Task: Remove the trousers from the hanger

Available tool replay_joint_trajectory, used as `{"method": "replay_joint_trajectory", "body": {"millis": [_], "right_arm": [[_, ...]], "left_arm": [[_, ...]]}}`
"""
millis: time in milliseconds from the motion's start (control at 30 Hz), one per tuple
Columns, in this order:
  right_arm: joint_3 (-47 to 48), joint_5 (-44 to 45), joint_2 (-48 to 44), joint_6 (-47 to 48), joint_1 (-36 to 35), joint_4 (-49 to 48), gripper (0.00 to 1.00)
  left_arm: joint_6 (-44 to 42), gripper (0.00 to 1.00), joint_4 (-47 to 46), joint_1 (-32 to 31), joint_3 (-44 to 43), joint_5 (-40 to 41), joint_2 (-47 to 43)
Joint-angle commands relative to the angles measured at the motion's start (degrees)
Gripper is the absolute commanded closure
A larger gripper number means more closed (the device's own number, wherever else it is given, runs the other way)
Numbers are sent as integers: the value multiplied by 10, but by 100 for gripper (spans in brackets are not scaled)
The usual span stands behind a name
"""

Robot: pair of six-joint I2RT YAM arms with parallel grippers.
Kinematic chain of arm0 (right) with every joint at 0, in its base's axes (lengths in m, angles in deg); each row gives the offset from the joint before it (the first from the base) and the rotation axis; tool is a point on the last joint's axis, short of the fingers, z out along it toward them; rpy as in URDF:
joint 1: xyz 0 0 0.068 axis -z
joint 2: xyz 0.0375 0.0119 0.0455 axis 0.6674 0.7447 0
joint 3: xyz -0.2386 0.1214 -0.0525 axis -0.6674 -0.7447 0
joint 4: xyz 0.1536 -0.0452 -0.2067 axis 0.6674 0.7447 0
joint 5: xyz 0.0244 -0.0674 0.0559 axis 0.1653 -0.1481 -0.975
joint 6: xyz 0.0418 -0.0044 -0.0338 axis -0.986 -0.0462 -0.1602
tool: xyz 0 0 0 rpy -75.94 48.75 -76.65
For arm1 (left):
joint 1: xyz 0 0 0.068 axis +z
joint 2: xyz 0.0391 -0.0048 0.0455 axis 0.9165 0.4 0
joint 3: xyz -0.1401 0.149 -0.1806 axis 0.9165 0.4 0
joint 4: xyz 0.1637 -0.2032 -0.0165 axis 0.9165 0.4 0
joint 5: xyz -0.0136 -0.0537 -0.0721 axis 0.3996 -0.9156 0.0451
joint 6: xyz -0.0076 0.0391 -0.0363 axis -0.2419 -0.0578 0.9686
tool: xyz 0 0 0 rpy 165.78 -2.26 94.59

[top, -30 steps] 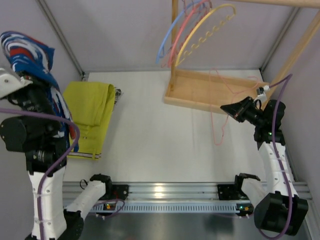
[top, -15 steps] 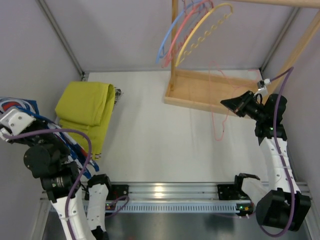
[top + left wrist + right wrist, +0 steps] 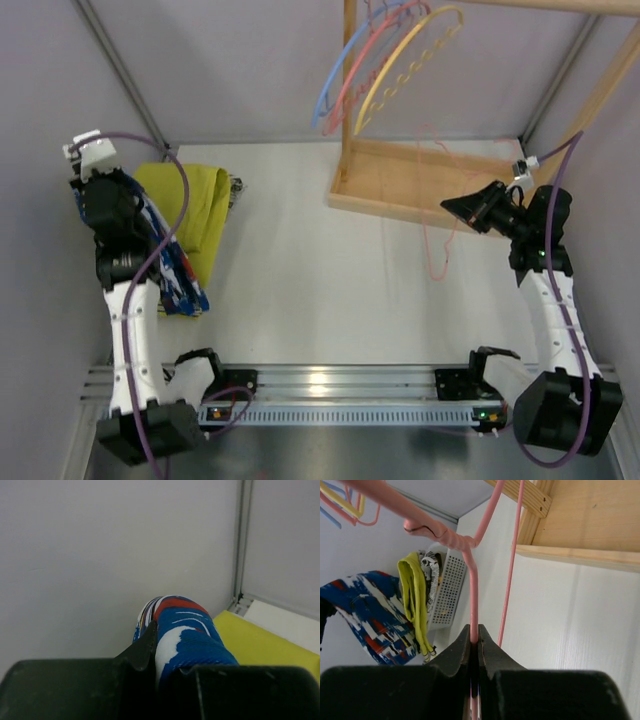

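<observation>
The trousers (image 3: 172,268), royal blue with white and red patches, hang at the table's left side from my left gripper (image 3: 128,200), which is shut on a bunched fold of them (image 3: 186,630). In the left wrist view the cloth fills the gap at my left gripper (image 3: 157,641). They also show far left in the right wrist view (image 3: 364,611). The hanger (image 3: 436,258), thin pale-pink wire, dangles free of cloth at the right. My right gripper (image 3: 452,210) is shut on its wire stem (image 3: 471,600), pinched at the tips (image 3: 474,630).
A folded yellow garment (image 3: 202,198) lies beside the trousers, with a white perforated basket (image 3: 448,587) behind it. A wooden rack (image 3: 420,185) at the back right carries blue, pink and yellow hangers (image 3: 400,60). Grey walls close in left and right.
My left arm has come down from high at the left toward the yellow garment, carrying the trousers. The right arm and hanger have stayed almost still.
</observation>
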Motion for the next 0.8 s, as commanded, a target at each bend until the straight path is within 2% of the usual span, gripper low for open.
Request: {"method": "replay_joint_trajectory", "body": {"millis": [0,133,300,367,400,467,500,533,600,633,700,733,767], "right_arm": [[41,1,-13,16,-9,-22,100],[63,9,-22,16,-9,6,100],[119,26,-29,12,-9,47,100],[140,28,-29,7,-9,59,100],[145,26,-30,4,-9,59,100],[162,25,-28,0,-9,65,100],[167,24,-26,0,-9,65,100],[173,25,-25,-3,-9,67,100],[189,28,-19,-10,-9,71,100],[201,30,-18,-13,-9,73,100],[210,39,-16,-22,-9,82,100],[223,43,-13,-25,-9,88,100],[230,53,-13,-32,-9,101,100]], "left_arm": [[42,100,-122,3,-66,-65,93],[90,100,-123,2,-89,-111,174],[87,98,-116,-32,-35,-149,224],[86,89,-89,-49,-14,-150,234],[92,77,-71,-51,-13,-155,245],[109,67,-8,-52,-26,-161,258],[113,57,14,-51,-32,-167,261],[118,53,28,-50,-37,-175,261],[121,44,48,-50,-44,-190,252],[121,34,48,-50,-44,-200,233],[123,24,64,-50,-53,-209,216],[123,12,78,-50,-74,-223,209],[124,5,112,-50,-88,-234,196]]}}
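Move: From the left hand, which grips the blue patterned trousers, the middle of the yellow pile lies about 6 cm ahead, 4 cm right and 27 cm below; a striped cloth sticks out about 14 cm ahead, 17 cm right and 32 cm down. The right hand holds the empty pink hanger: the rack bar is some 14 cm ahead and 33 cm above, the yellow hanger 14 cm ahead, 10 cm left, 22 cm up, the wooden tray 19 cm ahead, 3 cm right, 25 cm down. The left hand sweeps the gripped trousers forward and down over the yellow pile, about 14 cm out and 16 cm lower, then veers some 7 cm right as the wrist tips down and turns clockwise, its fingers opening wide in the last part to let go. Meanwhile the right hand keeps its pinch on the pink hanger and lifts it about 11 cm nearly straight up, tilting slightly upward. ##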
